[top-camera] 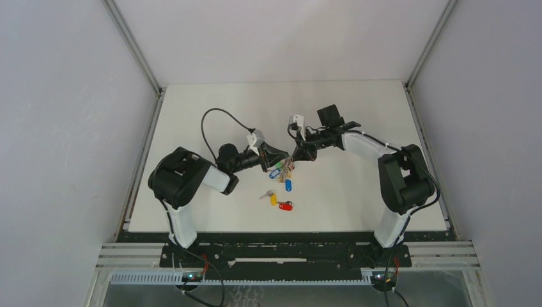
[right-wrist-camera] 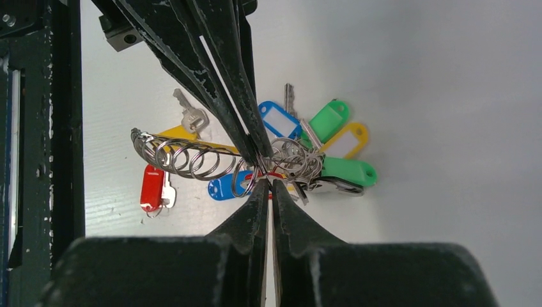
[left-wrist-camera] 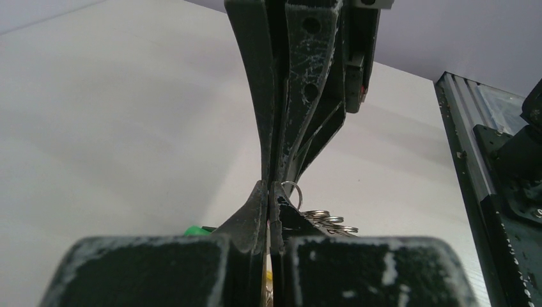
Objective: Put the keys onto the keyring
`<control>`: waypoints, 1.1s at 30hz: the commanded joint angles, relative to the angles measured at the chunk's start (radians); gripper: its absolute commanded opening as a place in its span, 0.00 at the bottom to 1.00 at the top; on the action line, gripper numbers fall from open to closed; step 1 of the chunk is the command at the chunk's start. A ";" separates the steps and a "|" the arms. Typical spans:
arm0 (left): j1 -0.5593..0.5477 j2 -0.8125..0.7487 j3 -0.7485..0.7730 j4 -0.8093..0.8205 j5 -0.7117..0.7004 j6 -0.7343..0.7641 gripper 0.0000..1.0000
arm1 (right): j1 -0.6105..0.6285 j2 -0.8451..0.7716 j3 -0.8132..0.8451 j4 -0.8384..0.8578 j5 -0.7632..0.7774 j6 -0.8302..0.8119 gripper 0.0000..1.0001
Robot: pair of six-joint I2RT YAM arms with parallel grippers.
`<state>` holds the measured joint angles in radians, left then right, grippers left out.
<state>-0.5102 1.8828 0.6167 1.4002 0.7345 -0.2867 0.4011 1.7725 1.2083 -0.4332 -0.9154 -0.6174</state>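
The keyring (right-wrist-camera: 300,160) (top-camera: 283,169) is a bunch of silver rings with blue, green and yellow tags, plus a stretched wire coil (right-wrist-camera: 185,160). It is held just above the table (top-camera: 358,128) between both arms. My right gripper (right-wrist-camera: 268,182) is shut on its wire, and so is my left gripper (left-wrist-camera: 271,188), tip to tip with the right; a small ring (left-wrist-camera: 291,190) pokes out beside its tips. Two loose keys lie on the table nearer the bases: a yellow-tagged one (top-camera: 273,198) (right-wrist-camera: 182,128) and a red-tagged one (top-camera: 286,206) (right-wrist-camera: 153,188).
A blue tag (top-camera: 288,185) sits just below the bunch, between it and the loose keys. White walls with metal rails (top-camera: 144,147) border the table on the left and right. The dark base rail (top-camera: 287,256) runs along the near edge.
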 commanded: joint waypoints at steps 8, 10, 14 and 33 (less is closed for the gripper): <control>0.013 -0.078 0.003 0.088 -0.123 -0.061 0.00 | 0.023 -0.059 -0.105 0.210 0.067 0.243 0.00; 0.013 -0.074 0.002 0.088 -0.122 -0.060 0.00 | 0.012 -0.083 -0.135 0.268 0.067 0.270 0.00; 0.013 -0.067 0.002 0.088 -0.116 -0.062 0.00 | -0.016 -0.129 -0.182 0.364 0.018 0.290 0.00; 0.010 -0.080 0.009 0.089 -0.061 -0.055 0.00 | -0.031 -0.097 -0.185 0.521 -0.077 0.332 0.25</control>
<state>-0.5026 1.8526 0.6167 1.4132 0.6605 -0.3405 0.3798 1.6791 1.0237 -0.0017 -0.9783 -0.3237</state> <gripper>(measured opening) 0.006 0.244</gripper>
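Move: The left fingers keep the keyring pinched, its coil hanging just below their tips. From the right fingertips, closed right beside it, the coil's middle lies about 2 cm to the left, 2 cm back and 2 cm lower. A blue tag hangs roughly 6 cm back, 2 cm left and 7 cm below the right hand. On the table, about 10 cm below that hand, the yellow key lies 8 cm back and 7 cm left, the red key 11 cm back and 2 cm left. With its closed tips beside the coil, the right hand first works within about a centimetre, easing forward-left and slightly down and swinging a few degrees clockwise, then slips back to the right and rises some 3 cm, drifting left along the coil as its fingers open about a quarter and tip up some 10 degrees out of their downward slant. The left hand keeps its pinch on the keyring and lifts it about 1.5 cm, easing about 1 cm forward, so that the right's parted tips end around the rings just under the left fingertips. ##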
